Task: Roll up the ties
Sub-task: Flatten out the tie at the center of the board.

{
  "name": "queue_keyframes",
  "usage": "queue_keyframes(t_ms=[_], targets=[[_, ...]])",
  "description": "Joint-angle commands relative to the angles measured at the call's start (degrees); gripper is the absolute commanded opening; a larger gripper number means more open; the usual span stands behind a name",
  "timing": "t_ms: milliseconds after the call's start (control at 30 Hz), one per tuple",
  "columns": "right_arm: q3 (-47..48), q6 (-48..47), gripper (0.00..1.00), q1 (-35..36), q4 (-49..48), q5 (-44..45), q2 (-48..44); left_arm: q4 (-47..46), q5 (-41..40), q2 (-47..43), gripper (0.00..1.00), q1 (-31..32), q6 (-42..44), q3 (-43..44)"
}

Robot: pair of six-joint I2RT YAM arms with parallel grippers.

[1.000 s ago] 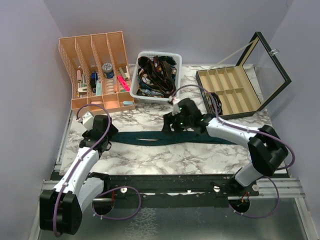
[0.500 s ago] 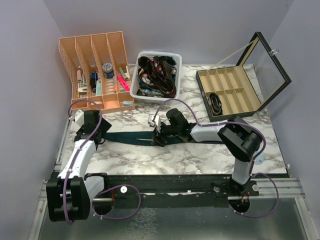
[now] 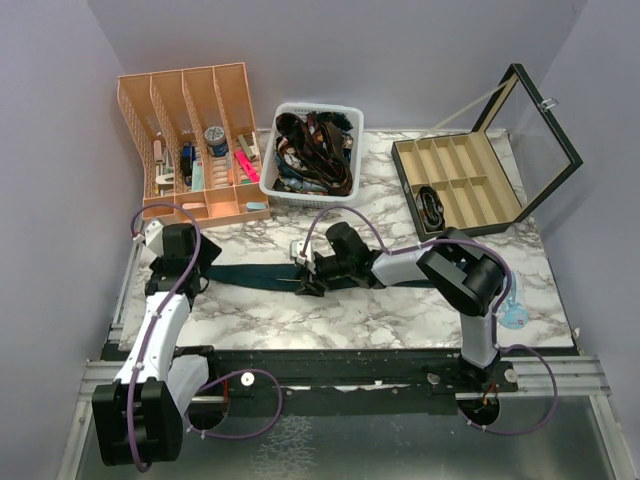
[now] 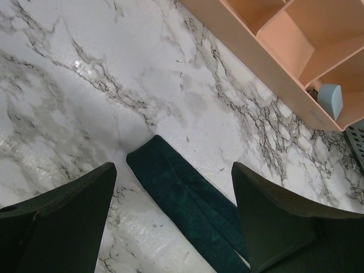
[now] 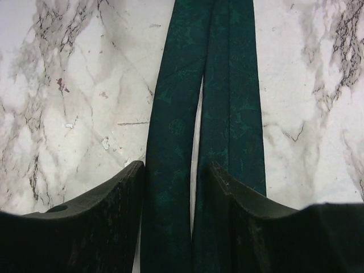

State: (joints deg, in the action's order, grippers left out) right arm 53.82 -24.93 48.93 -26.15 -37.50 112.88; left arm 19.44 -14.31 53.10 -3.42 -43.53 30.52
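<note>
A dark teal tie (image 3: 250, 275) lies flat on the marble table (image 3: 400, 310), running left to right. Its narrow left end (image 4: 187, 210) sits between the wide-apart fingers of my left gripper (image 4: 173, 166), which is open just above it (image 3: 190, 262). In the right wrist view the tie (image 5: 173, 114) shows as two strips side by side. My right gripper (image 5: 176, 165) stands over the tie's middle (image 3: 305, 278), open, its jaws narrow around the left strip. The right finger (image 5: 244, 222) covers part of the other strip. The tie's right part is hidden under the right arm.
A peach desk organiser (image 3: 190, 130) stands at the back left, its base near the left gripper (image 4: 273, 62). A white basket (image 3: 300, 190) full of tangled dark ties is at back centre. An open compartment box (image 3: 460, 185) is at back right. A small light-blue thing (image 3: 515, 315) lies by the right arm.
My right gripper has slid left along the tie to its middle and its jaws have narrowed. My left gripper has shifted a little left and back, over the tie's left end.
</note>
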Motion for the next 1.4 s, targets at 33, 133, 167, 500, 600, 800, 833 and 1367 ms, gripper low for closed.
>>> queue_keyframes(t_ms=[33,133,167,500,600,800,833,1367], targets=[[-0.03,-1.86,0.44,0.93,0.46,2.04,2.50,1.26,1.51,-1.91,0.83,-0.54,1.30,-1.30],[-0.82,-2.99,0.37,1.22,-0.85,4.21,3.12,1.88,1.08,-2.88,0.83,-0.65,1.35,-2.42],[-0.74,-3.20,0.37,1.29,-0.70,4.64,3.07,2.05,0.81,-3.29,0.83,-0.63,1.33,-2.60],[4.43,-3.06,0.16,1.70,6.64,1.66,-3.31,2.52,0.50,-3.38,0.83,-0.62,1.93,-2.87],[5.15,-4.72,0.18,1.70,9.38,1.42,-5.25,2.17,0.67,-3.14,0.83,-0.69,1.39,-3.12],[6.35,-5.13,0.20,1.69,11.31,2.11,-3.73,1.23,1.14,-2.46,0.83,-0.79,0.79,-3.40],[7.18,-5.61,0.22,1.70,13.22,1.40,-2.90,1.25,1.25,-2.33,0.83,-0.79,0.93,-3.28],[10.87,-5.89,0.18,1.46,11.54,7.41,-1.34,1.72,-0.04,-2.30,0.83,-0.88,0.74,-3.91]])
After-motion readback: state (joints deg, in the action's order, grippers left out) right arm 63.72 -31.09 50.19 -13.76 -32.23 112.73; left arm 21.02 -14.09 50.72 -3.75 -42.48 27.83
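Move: The right hand, fingers pointing left and partly open, is low over the middle of the tie: its near layer lies straight below, about 1 cm down, and its far layer some 3 cm farther out. The tie's left end is roughly 25 cm to the left and 2 cm farther out; the basket's middle is about 32 cm straight ahead. From the left hand, that near layer lies some 27 cm right, 4 cm back and 8 cm lower. Almost on the spot at first, the right hand closes its fingers and pinches the tie's near layer, then lifts it about 4 cm and carries it some 2.5 cm forward over the far layer, sinking about half the way back and drifting slightly left, grip kept. The open, empty left hand eases back and down about 1.5 cm above the tie's left end. ##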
